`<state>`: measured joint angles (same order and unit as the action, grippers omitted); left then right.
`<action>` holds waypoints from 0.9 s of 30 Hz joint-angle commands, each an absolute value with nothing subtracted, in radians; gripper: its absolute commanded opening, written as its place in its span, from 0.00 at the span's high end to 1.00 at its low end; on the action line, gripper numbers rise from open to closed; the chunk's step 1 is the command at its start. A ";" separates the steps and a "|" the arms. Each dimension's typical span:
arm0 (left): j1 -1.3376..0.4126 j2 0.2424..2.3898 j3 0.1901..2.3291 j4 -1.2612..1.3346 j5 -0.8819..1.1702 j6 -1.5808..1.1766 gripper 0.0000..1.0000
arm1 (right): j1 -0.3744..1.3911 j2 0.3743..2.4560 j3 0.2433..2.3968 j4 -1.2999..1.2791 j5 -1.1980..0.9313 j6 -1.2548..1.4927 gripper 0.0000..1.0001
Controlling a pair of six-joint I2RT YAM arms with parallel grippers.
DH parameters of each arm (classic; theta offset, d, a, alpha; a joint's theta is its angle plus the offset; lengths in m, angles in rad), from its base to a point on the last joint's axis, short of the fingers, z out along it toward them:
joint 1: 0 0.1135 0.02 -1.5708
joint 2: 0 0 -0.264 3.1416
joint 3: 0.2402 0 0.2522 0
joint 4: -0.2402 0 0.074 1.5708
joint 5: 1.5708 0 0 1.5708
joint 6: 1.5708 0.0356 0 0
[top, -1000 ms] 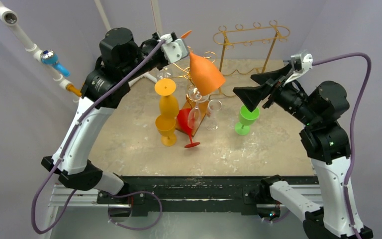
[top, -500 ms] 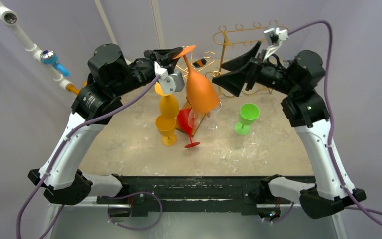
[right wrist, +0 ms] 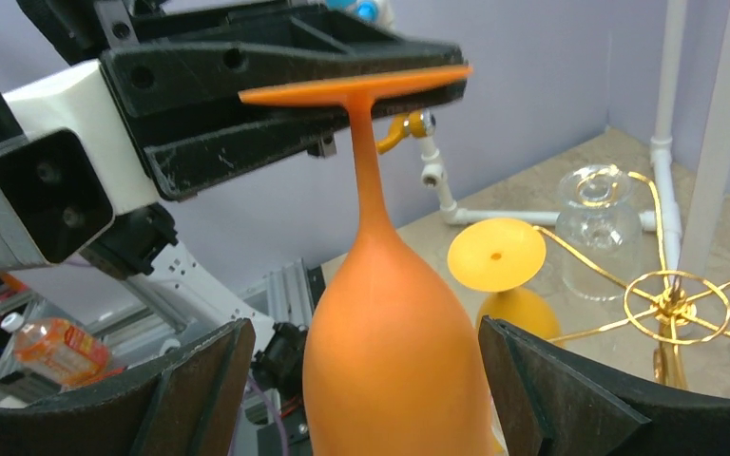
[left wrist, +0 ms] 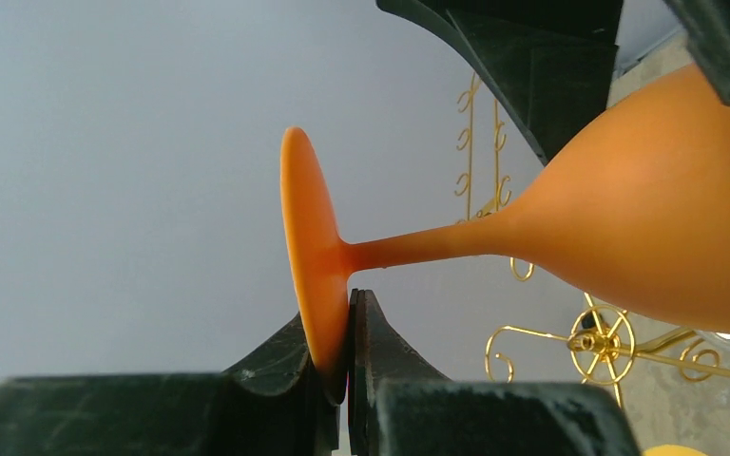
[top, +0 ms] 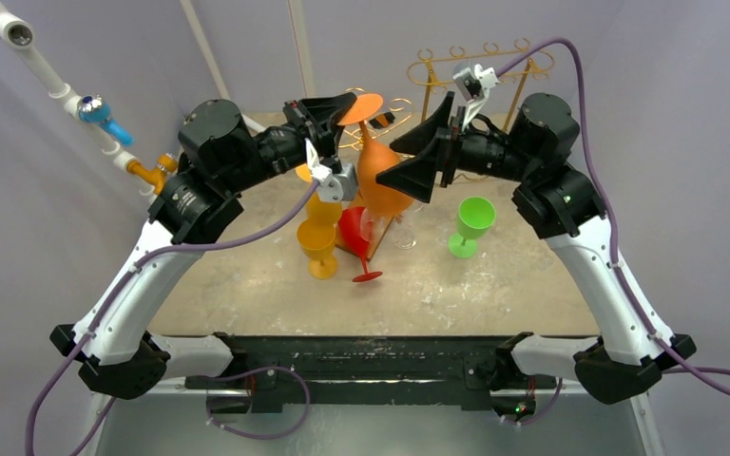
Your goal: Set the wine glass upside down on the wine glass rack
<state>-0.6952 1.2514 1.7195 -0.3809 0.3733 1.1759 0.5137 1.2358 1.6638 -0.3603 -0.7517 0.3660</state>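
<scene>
The orange wine glass (top: 378, 182) hangs upside down in the air, bowl down and foot up. My left gripper (top: 339, 111) is shut on the rim of its foot (left wrist: 309, 237), seen edge-on between the black pads (left wrist: 375, 332). My right gripper (right wrist: 366, 380) stands open with one finger on each side of the bowl (right wrist: 390, 332), and in its wrist view a gap shows only on the left side. The gold wire wine glass rack (right wrist: 670, 304) stands just behind and below. A clear glass (right wrist: 599, 204) hangs from it upside down.
A yellow glass (top: 321, 204), a red glass (top: 356, 237) and clear glasses (top: 407, 217) crowd the rack's near side. A green glass (top: 472, 223) stands upright to the right. A tall gold stand (top: 480, 65) rises at the back. White pipework (top: 57, 90) runs along the left wall.
The left arm swung the orange glass down until it hangs straight. The right arm came in from the right, and its open fingers now straddle the bowl.
</scene>
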 commanded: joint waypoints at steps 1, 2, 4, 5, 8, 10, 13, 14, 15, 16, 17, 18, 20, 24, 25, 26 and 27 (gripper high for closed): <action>-0.701 1.218 1.722 -0.269 0.431 1.243 1.00 | 0.543 1.226 1.639 -0.390 -0.732 0.299 0.01; -0.704 1.217 1.721 -0.256 0.432 1.240 1.00 | 0.552 1.225 1.635 -0.396 -0.713 0.292 0.01; -0.707 1.219 1.722 -0.237 0.431 1.232 1.00 | 0.564 1.228 1.634 -0.407 -0.684 0.276 0.01; -0.709 1.221 1.723 -0.233 0.431 1.230 1.00 | 0.571 1.231 1.638 -0.408 -0.672 0.272 0.01; -0.717 1.221 1.724 -0.229 0.431 1.235 1.00 | 0.587 1.241 1.649 -0.398 -0.672 0.268 0.01; -0.726 1.220 1.720 -0.225 0.426 1.241 1.00 | 0.602 1.252 1.657 -0.395 -0.676 0.266 0.01; -0.737 1.218 1.716 -0.223 0.425 1.246 1.00 | 0.614 1.262 1.658 -0.380 -0.672 0.266 0.01; -0.743 1.218 1.717 -0.227 0.423 1.249 1.00 | 0.614 1.261 1.656 -0.374 -0.672 0.267 0.04; -0.748 1.218 1.718 -0.232 0.419 1.249 1.00 | 0.614 1.259 1.655 -0.368 -0.671 0.268 0.08; -0.752 1.218 1.720 -0.239 0.414 1.247 0.99 | 0.614 1.254 1.653 -0.361 -0.668 0.272 0.08; -0.754 1.219 1.724 -0.247 0.408 1.236 0.85 | 0.615 1.243 1.645 -0.348 -0.658 0.283 0.10; -0.757 1.227 1.739 -0.266 0.401 1.220 0.70 | 0.614 1.229 1.629 -0.336 -0.650 0.285 0.14; -0.760 1.242 1.788 -0.339 0.381 1.176 0.60 | 0.613 1.192 1.598 -0.328 -0.582 0.271 0.26; -0.763 1.276 1.862 -0.431 0.301 1.045 0.41 | 0.604 1.117 1.512 -0.319 -0.398 0.230 0.44; -0.762 1.293 1.895 -0.468 0.276 1.001 0.32 | 0.597 1.105 1.496 -0.320 -0.360 0.225 0.45; -0.764 1.308 1.928 -0.502 0.252 0.949 0.22 | 0.586 1.093 1.479 -0.317 -0.335 0.219 0.45; -0.763 1.323 1.962 -0.541 0.228 0.902 0.17 | 0.577 1.082 1.462 -0.318 -0.299 0.209 0.45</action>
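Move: The right hand is wide open, with the orange glass's bowl about 3 cm to its left, level fore and aft and 4 cm below. The left hand still pinches that upturned glass by its foot, the bowl lying some 7 cm to its right, 5 cm back and 11 cm down. From the right hand, the gold rack's hub is about 11 cm ahead, 5 cm left and 6 cm lower; a hung yellow glass is roughly 16 cm left, 5 cm ahead and 15 cm lower. The right fingers come to grip the orange bowl from both sides, sinking about 4 cm and reaching 2.5 cm left around it before closing. The left hand eases up nearly 3 cm and slightly back, then opens and lets go of the foot; the right keeps its hold and draws the glass some 3 cm back to the right, wrist turning about 10 degrees clockwise. ##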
